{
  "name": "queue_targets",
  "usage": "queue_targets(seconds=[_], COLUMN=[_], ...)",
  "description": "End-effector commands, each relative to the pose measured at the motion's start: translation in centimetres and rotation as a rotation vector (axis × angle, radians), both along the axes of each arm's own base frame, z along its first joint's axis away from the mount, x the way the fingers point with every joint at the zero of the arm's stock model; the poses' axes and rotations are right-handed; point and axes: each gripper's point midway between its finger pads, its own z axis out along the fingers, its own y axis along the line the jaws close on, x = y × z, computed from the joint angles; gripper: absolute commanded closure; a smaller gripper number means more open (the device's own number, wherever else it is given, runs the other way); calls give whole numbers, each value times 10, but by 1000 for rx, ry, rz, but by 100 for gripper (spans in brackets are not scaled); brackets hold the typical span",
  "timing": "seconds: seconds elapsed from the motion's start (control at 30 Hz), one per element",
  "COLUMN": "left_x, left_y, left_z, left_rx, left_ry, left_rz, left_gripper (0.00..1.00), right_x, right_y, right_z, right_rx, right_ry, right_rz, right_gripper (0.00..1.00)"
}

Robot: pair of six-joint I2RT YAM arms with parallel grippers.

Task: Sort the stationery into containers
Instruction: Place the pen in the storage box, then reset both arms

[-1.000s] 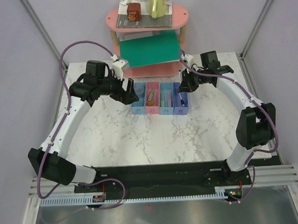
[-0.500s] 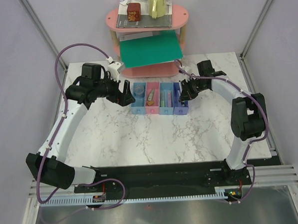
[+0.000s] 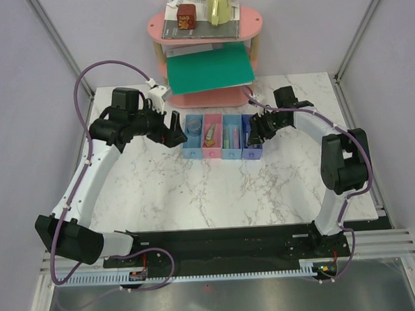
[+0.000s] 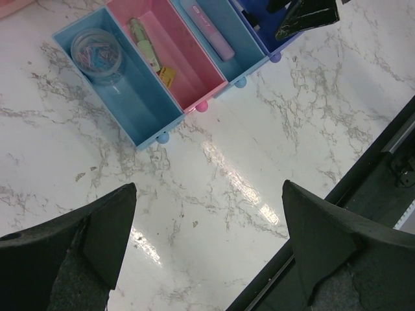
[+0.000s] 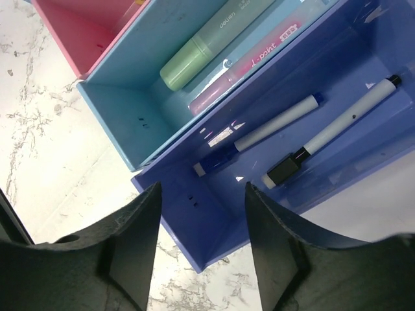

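Observation:
The containers are four joined trays: light blue (image 3: pixel 193 155), pink (image 3: pixel 212 156), blue (image 3: pixel 231 155) and violet-blue (image 5: pixel 214 227). A clear tub of paper clips (image 4: pixel 97 52) lies in the light blue one. The pink tray (image 4: pixel 188 78) holds a tan eraser (image 4: pixel 167 76) and a pale stick. In the blue tray (image 5: pixel 123 123) lie a pale green marker (image 5: pixel 214 42) and a pink-purple marker (image 5: pixel 249 68). A blue-tipped white pen (image 5: pixel 259 139) and a black-capped pen (image 5: pixel 331 133) rest in the violet-blue tray. My right gripper (image 5: pixel 202 194) hangs open just over that tray, holding nothing. My left gripper (image 4: pixel 207 194) is wide open above bare marble, left of the row.
A pink oval two-tier shelf (image 3: pixel 204 27) stands behind the trays with a green folder (image 3: pixel 210 68), grey books, a brown box (image 3: pixel 186 17) and a yellow-green cup (image 3: pixel 219 5). The table's dark front edge (image 4: pixel 389 168) runs far from my left gripper.
My right gripper came down over the violet-blue tray and has opened from shut. My left gripper drew back a little to the left, still open.

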Motion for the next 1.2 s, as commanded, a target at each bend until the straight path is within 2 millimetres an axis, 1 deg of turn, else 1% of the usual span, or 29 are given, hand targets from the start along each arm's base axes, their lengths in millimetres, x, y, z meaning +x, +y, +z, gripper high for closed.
queue_targets(seconds=[0.0,0.07,0.13,0.17,0.23,0.27,0.3,0.33,0.37,0.4,0.5,0.53,0.57,0.6,0.63,0.67,0.7,0.73,0.77,0.8,0.83,0.87,0.93,0.97,1.0,1.07,1.17], left_x=[-2,-3,-2,-1,2,4,7,10,13,15,19,21,20,18,18,18,14,10,11,8,5,6,1,-1,-1,-6,-18], left_y=[3,3,4,5,7,8,10,14,16,18,29,35,38,41,46,52,56,55,67,72,74,87,98,105,117,128,129], left_z=[10,10,11,11,10,12,11,10,11,9,7,5,6,5,3,5,4,7,9,14,19,21,29,31,32,32,27], left_rx=[-1,-5,-5,-4,6,10,15,32,41,54,106,133,145,162,188,198,197,171,154,134,106,100,93,97,105,127,133], left_ry=[-61,-63,-70,-72,-75,-81,-81,-85,-88,-87,-95,-102,-107,-104,-109,-112,-95,-89,-82,-84,-92,-97,-126,-132,-136,-146,-148], left_rz=[-11,-8,-2,4,20,31,47,72,88,102,140,157,164,167,174,190,192,170,195,201,189,221,225,237,269,289,273], left_gripper=[0,0,0,0,0,0,0,0,0,0,0,0,0,0,0,0,0,0,0,0,0,0,0,0,0,0,0], right_x=[9,11,14,14,18,17,19,19,11,10,0,-5,-6,-10,-16,-23,-26,-31,-38,-43,-45,-47,-52,-54,-57,-60,-60], right_y=[3,3,4,3,0,-3,-2,-8,-12,-13,-33,-39,-51,-58,-66,-72,-83,-89,-98,-104,-109,-115,-129,-137,-138,-144,-142], right_z=[28,42,65,74,100,106,117,125,125,134,147,160,164,168,182,184,191,198,199,209,212,216,224,224,226,224,225], right_rx=[23,27,33,32,7,-18,-39,-87,-119,-140,-225,-240,-290,-310,-324,-339,-329,-312,-286,-266,-257,-257,-254,-261,-255,-249,-222], right_ry=[-93,-119,-174,-188,-258,-270,-302,-330,-309,-324,-343,-379,-396,-408,-449,-445,-445,-446,-412,-431,-441,-455,-477,-474,-476,-466,-459], right_rz=[6,4,2,2,-22,-38,-37,-63,-66,-65,-118,-140,-180,-201,-222,-231,-250,-245,-246,-256,-266,-269,-308,-319,-319,-326,-326], right_gripper=[37,34,32,32,30,28,27,17,10,2,2,2,2,2,2,2,2,2,2,2,2,2,2,2,2,2,2])
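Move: The blue-capped pen already lies loose in the dark-blue compartment, about 3 cm ahead, 3 cm left and 5 cm below the right hand. The black-capped pen lies about 5 cm ahead, level sideways; the pink marker, next compartment over, about 3 cm ahead and 8 cm left. From the high left hand, the blue-capped pen is some 26 cm right, 6 cm ahead and 22 cm down. Opening fully, the right hand rises 21 cm off the box, then swings 15 cm right; left retreats 13 cm left. ##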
